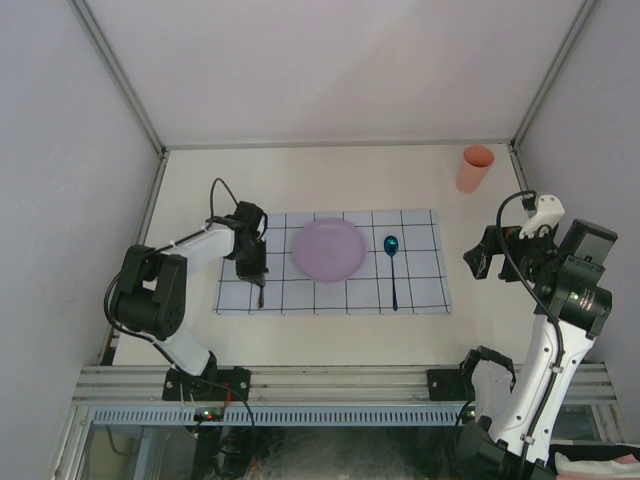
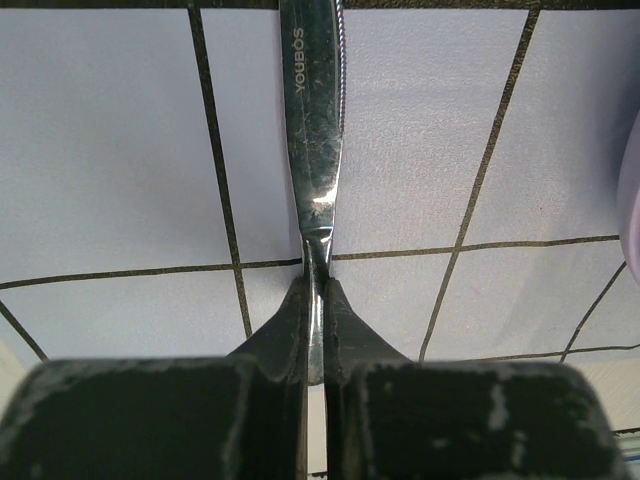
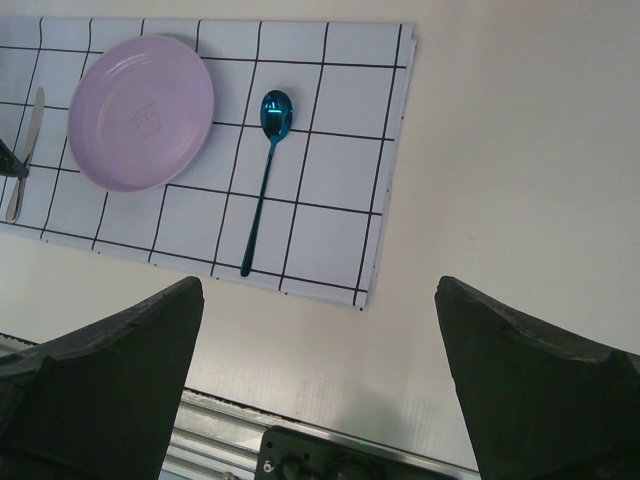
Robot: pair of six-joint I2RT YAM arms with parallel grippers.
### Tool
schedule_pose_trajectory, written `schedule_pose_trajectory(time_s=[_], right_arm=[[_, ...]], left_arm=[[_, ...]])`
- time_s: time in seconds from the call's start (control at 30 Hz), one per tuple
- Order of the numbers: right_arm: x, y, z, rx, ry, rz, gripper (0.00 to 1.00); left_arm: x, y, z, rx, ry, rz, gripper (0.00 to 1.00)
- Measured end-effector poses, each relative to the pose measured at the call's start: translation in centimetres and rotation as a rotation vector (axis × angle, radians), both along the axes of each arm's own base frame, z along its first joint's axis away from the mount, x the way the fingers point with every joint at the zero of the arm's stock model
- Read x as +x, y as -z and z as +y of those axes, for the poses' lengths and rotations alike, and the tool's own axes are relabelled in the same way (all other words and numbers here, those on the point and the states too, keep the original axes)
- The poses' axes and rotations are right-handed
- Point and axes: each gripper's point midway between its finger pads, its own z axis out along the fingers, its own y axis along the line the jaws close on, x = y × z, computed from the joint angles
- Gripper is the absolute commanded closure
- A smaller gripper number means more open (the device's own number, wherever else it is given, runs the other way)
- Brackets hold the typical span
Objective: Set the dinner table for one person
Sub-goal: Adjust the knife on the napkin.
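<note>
The dinner table (image 1: 300, 180) is an off-white top carrying a blue-grey grid cloth (image 1: 420, 290). On the cloth sit a lilac plate (image 1: 328, 249) and, to its right, a blue spoon (image 1: 393, 270). My left gripper (image 1: 252, 268) is low over the cloth's left part, shut on a steel knife (image 1: 260, 292). In the left wrist view the fingertips (image 2: 317, 290) pinch the knife (image 2: 313, 120) where blade meets handle, the blade pointing away over the cloth (image 2: 120, 150). My right gripper (image 1: 480, 255) hangs open and empty over the bare table (image 3: 520, 150), right of the cloth (image 3: 330, 230).
An orange cup (image 1: 475, 168) stands upright at the table's far right corner. Aluminium rails edge the table, and grey walls close three sides. The right wrist view also takes in the plate (image 3: 140, 110), spoon (image 3: 262, 180) and knife (image 3: 25, 150).
</note>
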Motion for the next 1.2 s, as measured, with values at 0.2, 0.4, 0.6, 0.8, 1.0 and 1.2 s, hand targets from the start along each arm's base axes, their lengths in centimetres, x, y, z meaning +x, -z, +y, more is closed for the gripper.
schedule_pose_trajectory(time_s=[0.2, 0.4, 0.6, 0.8, 1.0, 1.2], right_arm=[[0.0, 0.0, 0.0, 0.0, 0.0, 0.0, 0.0], [0.0, 0.0, 0.0, 0.001, 0.0, 0.001, 0.0], [-0.1, 1.1, 0.2, 0.019, -0.004, 0.026, 0.0], [0.2, 2.3, 0.7, 0.014, -0.037, 0.048, 0.0], [2.0, 3.0, 0.9, -0.032, -0.081, 0.052, 0.0], [4.3, 3.6, 1.3, -0.044, -0.122, 0.059, 0.0]], left_arm=[[0.0, 0.0, -0.1, -0.003, 0.001, 0.0, 0.79], [0.2, -0.5, 0.2, 0.028, 0.032, -0.025, 0.26], [2.6, -4.7, 0.7, 0.09, 0.068, -0.164, 0.22], [5.9, -10.1, 3.3, 0.194, 0.044, -0.377, 0.22], [8.6, -14.4, 7.7, 0.338, -0.025, -0.522, 0.25], [8.6, -13.7, 8.5, 0.336, -0.033, -0.494, 0.26]])
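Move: The left fingers are shut on the knife a little behind its middle, which lies about 3 cm ahead of the hand point at the same height. The plate's middle is some 11 cm ahead and 19 cm to the right, the spoon about 3 cm ahead and 38 cm right; the napkin under them centres about 7 cm ahead and 20 cm right. From the open right hand, the knife lies roughly 55 cm left, 10 cm ahead and 26 cm below. Open the left gripper wide to let go of the knife, then lift it clear by about 14 cm, carrying it forward and left, away from the knife and plate, while the fingers tilt some 30 degrees to point more forward and left. Meanwhile ease the open right hand about 4 cm forward and nearly as far down, turning it slightly counter-clockwise. ##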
